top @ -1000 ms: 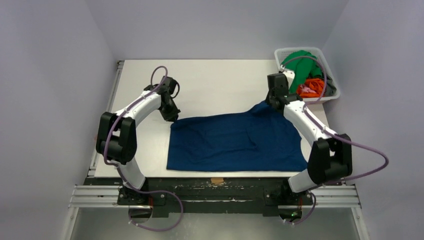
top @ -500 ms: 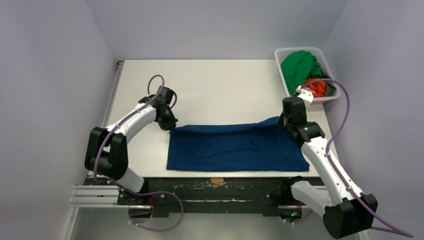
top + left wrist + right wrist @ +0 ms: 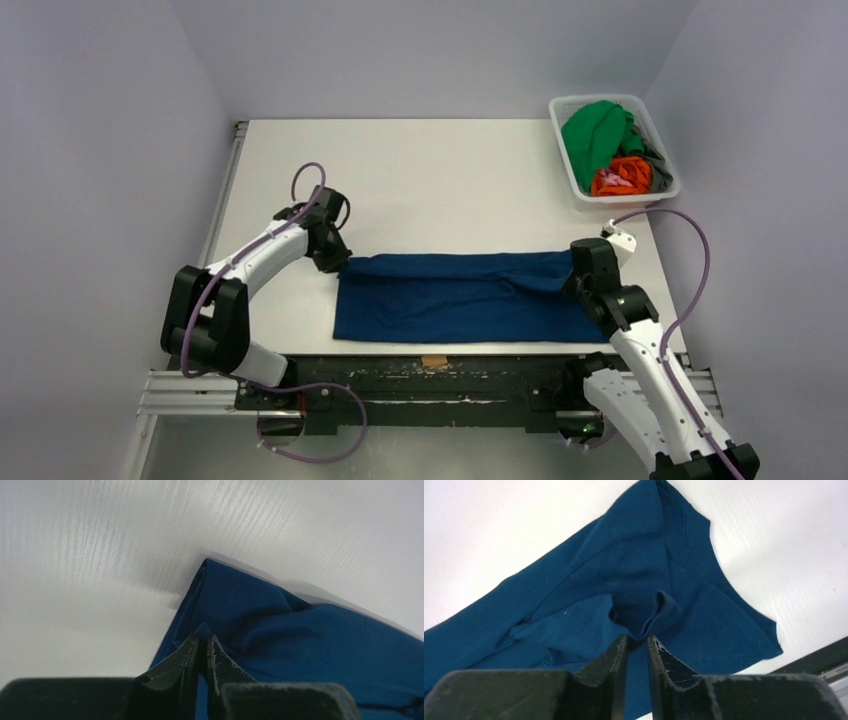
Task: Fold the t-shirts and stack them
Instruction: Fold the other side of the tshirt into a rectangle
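The navy blue t-shirt [image 3: 460,295] lies on the white table near the front edge, its far part doubled over toward me. No print shows. My left gripper [image 3: 343,262] is shut on the shirt's far left corner [image 3: 202,630]. My right gripper [image 3: 570,277] is shut on a pinch of cloth [image 3: 644,612] at the shirt's far right side, beside the neckline. Both hold the cloth low over the table. The green t-shirt [image 3: 592,132], the orange one [image 3: 620,178] and a dark grey one [image 3: 655,162] lie bunched in the basket.
The white slotted basket [image 3: 663,190] stands at the table's far right corner. The table's front edge with a black rail [image 3: 430,362] runs just below the shirt. A grey rail [image 3: 228,190] borders the table's left side.
Both grippers have drawn the shirt's far edge toward me, so the spread shirt is now a narrower folded band. The right arm swung from beside the basket toward the front right.
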Robot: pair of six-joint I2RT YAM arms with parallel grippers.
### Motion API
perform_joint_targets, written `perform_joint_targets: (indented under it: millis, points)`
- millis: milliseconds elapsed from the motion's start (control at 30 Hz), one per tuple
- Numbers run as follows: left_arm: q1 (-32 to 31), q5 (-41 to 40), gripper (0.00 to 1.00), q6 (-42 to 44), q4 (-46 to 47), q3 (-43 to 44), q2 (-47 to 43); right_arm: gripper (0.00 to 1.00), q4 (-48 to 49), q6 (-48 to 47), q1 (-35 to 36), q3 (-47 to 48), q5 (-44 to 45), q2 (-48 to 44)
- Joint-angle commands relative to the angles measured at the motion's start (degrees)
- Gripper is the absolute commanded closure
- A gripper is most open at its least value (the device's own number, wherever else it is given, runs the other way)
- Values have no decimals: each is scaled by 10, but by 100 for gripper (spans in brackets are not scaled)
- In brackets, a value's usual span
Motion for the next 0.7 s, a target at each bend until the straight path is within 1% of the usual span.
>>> perform_joint_targets:
  millis: [0,33,100,167,200,233,267,300,367,433,467,533,600,667]
  points:
    - [-4,-15,85,-2,7,-7,-30,78,-58,79,0,5,-12,-19]
    - [-3,-19,80,-1,0,-8,-37,76,-78,90,1,11,-9,-27]
    - [-4,-37,70,-2,-18,-13,-60,68,-113,108,0,25,7,-50]
    - [-4,-57,60,-5,-35,-22,-94,54,-130,120,0,37,19,-86]
    - [-4,-67,52,-9,-44,-28,-114,47,-130,124,1,40,25,-104]
    - [-3,-76,45,-14,-52,-34,-135,41,-122,126,1,40,25,-120]
    - [-3,-79,34,-16,-55,-42,-165,35,-102,120,1,37,16,-140]
    - [-4,-76,27,-18,-54,-46,-187,29,-86,113,1,34,11,-151]
    - [-4,-49,15,-16,-33,-56,-222,23,-47,96,1,21,-3,-161]
    - [-3,2,3,-5,15,-70,-241,22,2,89,1,2,-36,-156]
    - [-4,32,0,1,48,-78,-241,21,28,86,1,-9,-57,-147]
    - [-4,106,0,9,114,-90,-220,19,78,81,1,-27,-98,-113]
    - [-8,174,0,14,164,-84,-172,18,112,78,1,-36,-117,-58]
    - [-21,208,0,18,181,-66,-114,18,131,69,1,-32,-121,18]
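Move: The left fingertips hold the folded-over edge at the t-shirt's left end; the shirt's middle is about 28 cm to their right, 6 cm back and 4 cm below, and its far-left corner some 4 cm straight ahead. From the right hand, higher up with the cloth just at its barely parted tips, the shirt's middle is roughly level, 21 cm to the left and 11 cm down. The basket stands about 38 cm ahead of that hand and 22 cm to its right. The left hand opens wide and lets go of the folded-over edge, drawing back 2 to 3 cm and rising about 7 cm before it swings some 4 cm to its right over the t-shirt and starts to ease forward, its fingers tipping outward and the hand rolling left side down. The right hand spreads its already parting fingers wide and comes free of its end of the cloth, drawing back about 3 cm, then lifting 4 to 5 cm with its fingers tipping outward, and at last turns forward and left over the shirt while sinking again by about 2 cm. ##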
